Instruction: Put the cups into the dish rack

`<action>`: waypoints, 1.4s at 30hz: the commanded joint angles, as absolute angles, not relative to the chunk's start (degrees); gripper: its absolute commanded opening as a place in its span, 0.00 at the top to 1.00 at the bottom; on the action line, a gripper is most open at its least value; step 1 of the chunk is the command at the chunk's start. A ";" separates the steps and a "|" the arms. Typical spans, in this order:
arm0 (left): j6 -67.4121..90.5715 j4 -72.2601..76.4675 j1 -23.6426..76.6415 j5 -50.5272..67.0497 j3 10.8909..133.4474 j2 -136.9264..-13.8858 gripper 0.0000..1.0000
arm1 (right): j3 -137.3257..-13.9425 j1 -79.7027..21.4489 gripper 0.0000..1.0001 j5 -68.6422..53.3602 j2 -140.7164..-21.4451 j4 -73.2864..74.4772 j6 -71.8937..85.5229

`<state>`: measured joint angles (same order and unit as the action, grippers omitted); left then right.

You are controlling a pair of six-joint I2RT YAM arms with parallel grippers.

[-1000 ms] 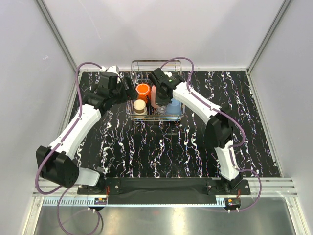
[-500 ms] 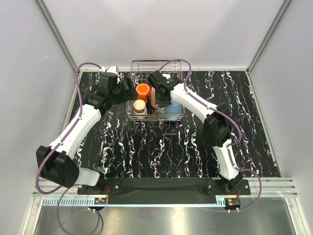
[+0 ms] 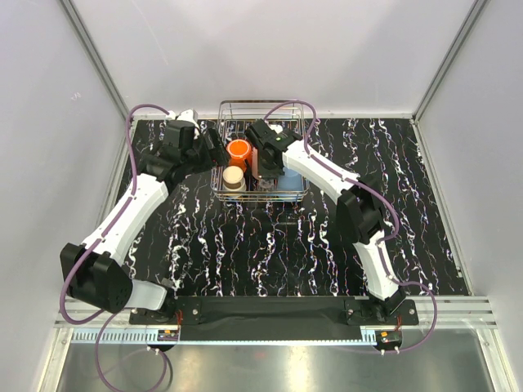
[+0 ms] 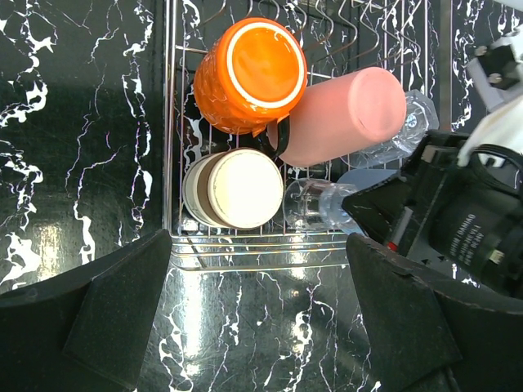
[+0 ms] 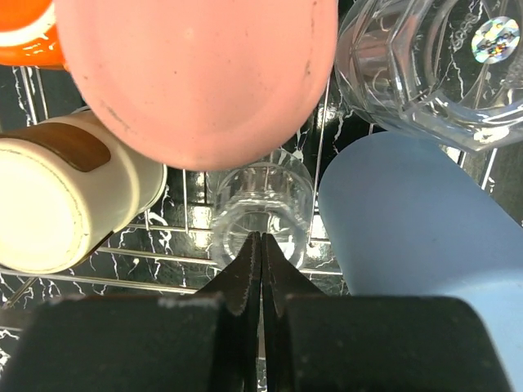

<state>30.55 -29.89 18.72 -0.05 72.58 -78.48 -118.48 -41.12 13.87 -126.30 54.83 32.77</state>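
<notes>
The dish rack (image 3: 260, 104) stands at the back of the table and holds the cups. In it are an orange mug (image 4: 249, 73), a salmon-pink tumbler (image 4: 343, 118) standing upside down, a beige cup (image 4: 233, 188), a light blue cup (image 5: 409, 237), a small clear glass (image 5: 261, 200) and a larger clear glass (image 5: 433, 65). My right gripper (image 5: 261, 241) is shut and empty, its tips just above the small glass. My left gripper (image 4: 261, 327) hangs open over the table, just outside the rack's left side (image 4: 245, 249), with nothing between its fingers.
The black marbled table top (image 3: 261, 245) spreads in front of the rack. White walls close it in at the back and on both sides. My right arm (image 3: 327, 171) reaches over the rack's right half, hiding part of the blue cup (image 3: 291, 180).
My right gripper has shifted a little to the left inside the rack, staying shut. The left arm has hardly moved.
</notes>
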 commanded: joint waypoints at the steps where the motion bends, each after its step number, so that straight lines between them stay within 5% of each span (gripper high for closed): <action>1: 31.11 -27.16 18.28 1.58 72.51 -78.49 0.06 | -118.48 -41.40 1.00 13.80 -126.48 53.09 31.99; 27: 30.85 -26.98 17.67 2.46 72.25 -75.86 0.01 | -117.34 -41.66 1.00 9.49 -117.88 51.16 31.55; 31: 28.49 -25.23 19.76 1.59 71.72 -72.43 0.01 | -110.50 -42.45 0.80 7.65 -109.62 47.20 30.59; 32: 27.78 -25.14 20.47 1.58 71.81 -71.29 0.01 | -109.70 -42.54 0.65 7.30 -106.82 46.68 30.50; 38: 27.51 -23.65 21.36 10.27 65.94 -62.69 0.01 | -99.78 -42.80 0.16 8.08 -94.43 44.14 30.15; 39: 27.94 -23.29 21.44 11.76 64.79 -61.27 0.01 | -97.67 -42.80 0.01 8.17 -92.31 43.16 30.23; 42: 31.36 -21.36 21.71 13.70 59.09 -55.12 0.01 | -89.23 -42.80 0.00 9.40 -84.31 39.29 30.67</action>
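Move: The right hand's closed fingertips are already down at the small glass in the rack, its middle about 1 cm ahead and 3 cm below, level side to side. From that hand the pink cup is 7 cm ahead and 1 cm left, the blue cup 1 cm ahead and 7 cm right, the cream cup 2 cm ahead and 9 cm left. From the left hand the glass lies some 4 cm ahead, 13 cm right and 15 cm lower. With its shut fingertips still low at the small glass, the right hand nudges about 2 cm left towards the cream cup, pauses, then comes free and climbs roughly 16 cm while drawing back and to the right, opening wide and tipping its fingers outward. The open, empty left hand waits, then also backs off and rises above the rack's left side. ##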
